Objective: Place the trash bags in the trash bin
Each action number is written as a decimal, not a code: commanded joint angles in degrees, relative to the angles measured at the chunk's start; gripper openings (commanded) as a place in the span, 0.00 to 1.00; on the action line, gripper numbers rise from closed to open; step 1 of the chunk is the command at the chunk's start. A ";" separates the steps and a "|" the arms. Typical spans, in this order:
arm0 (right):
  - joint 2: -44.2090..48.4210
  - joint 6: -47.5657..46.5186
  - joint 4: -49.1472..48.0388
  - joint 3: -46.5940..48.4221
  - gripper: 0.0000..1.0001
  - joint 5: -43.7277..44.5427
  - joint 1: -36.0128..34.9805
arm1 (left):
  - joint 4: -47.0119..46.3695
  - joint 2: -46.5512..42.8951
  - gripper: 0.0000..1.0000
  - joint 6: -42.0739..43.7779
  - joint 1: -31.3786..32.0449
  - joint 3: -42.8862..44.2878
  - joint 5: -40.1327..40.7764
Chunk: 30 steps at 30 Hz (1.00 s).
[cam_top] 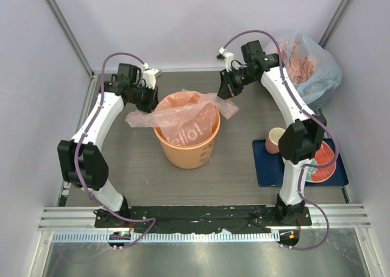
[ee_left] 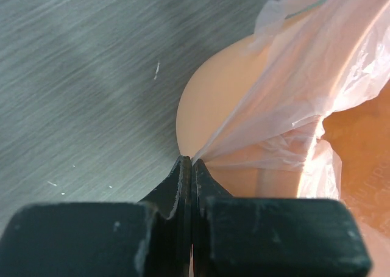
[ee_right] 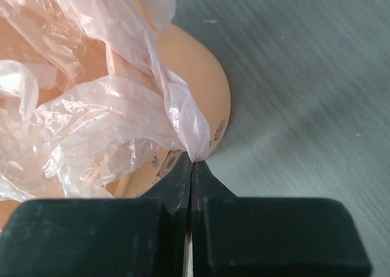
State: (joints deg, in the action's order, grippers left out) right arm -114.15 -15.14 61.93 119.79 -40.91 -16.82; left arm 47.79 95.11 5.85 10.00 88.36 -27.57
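The orange trash bin [cam_top: 186, 152] stands mid-table. The pale-pink trash bag [cam_top: 183, 117] with white lettering lies spread over its mouth, hanging partly inside. My left gripper [cam_top: 148, 104] is shut on the bag's left edge, just outside the bin's left rim. My right gripper [cam_top: 225, 92] is shut on the bag's right edge, beyond the bin's far-right rim. In the left wrist view the gripper [ee_left: 192, 161] pinches the bag [ee_left: 298, 88] beside the bin [ee_left: 213, 106]. In the right wrist view the gripper [ee_right: 194, 161] pinches a twisted corner of the bag [ee_right: 109, 106] over the bin [ee_right: 195, 69].
A bluish-clear sack [cam_top: 308, 66] stuffed with pink plastic sits at the back right corner. A blue tray [cam_top: 268, 167] at the right holds a small pink cup [cam_top: 274, 140] and a plate [cam_top: 323, 164]. Enclosure walls ring the table.
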 commanded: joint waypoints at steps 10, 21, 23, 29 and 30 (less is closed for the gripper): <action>6.74 0.71 8.91 -0.78 0.64 -9.01 9.16 | -0.07 -9.15 0.71 -2.61 -9.74 4.79 -9.96; 18.69 14.59 1.19 -16.05 0.72 -14.64 11.37 | 18.72 -14.77 0.81 14.09 -6.51 15.45 -24.73; 20.89 19.07 -4.94 -18.61 0.72 -14.90 11.37 | 19.44 -15.83 0.82 15.33 -3.60 13.52 -22.10; 21.51 20.94 -4.81 -21.87 0.70 -15.70 11.28 | 21.11 -17.77 0.83 14.19 4.06 9.56 -18.40; 21.69 20.41 -4.89 -22.83 0.66 -15.35 11.37 | 21.64 -17.85 0.83 13.84 5.19 9.03 -17.52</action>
State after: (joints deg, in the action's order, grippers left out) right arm -93.06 3.22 59.59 98.65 -55.31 -5.52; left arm 65.76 77.69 18.90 12.69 99.39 -47.33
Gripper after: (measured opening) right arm 0.707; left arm 0.828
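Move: Each shut gripper is holding a side of the pink bag's edge over the trash bin. The bin's middle lies about 12 cm right, 3 back and some 9 below the left hand, and about 12 cm left, 6 back and 13 below the right hand. From the right hand the mug stands about 18 cm right, 4 back and 19 below; the clear bag is some 25 right, 15 ahead and 12 below. Both hands open and end their pinch on the pink bag's edge. The left swings about 5 cm left while rising, then draws back and rightward, finishing some 12 cm back and 15 up, its fingers tilting up and turning clockwise. The right slides about 7 cm right, then backs off about 6 cm while climbing, its fingers levelling out and turning clockwise. ##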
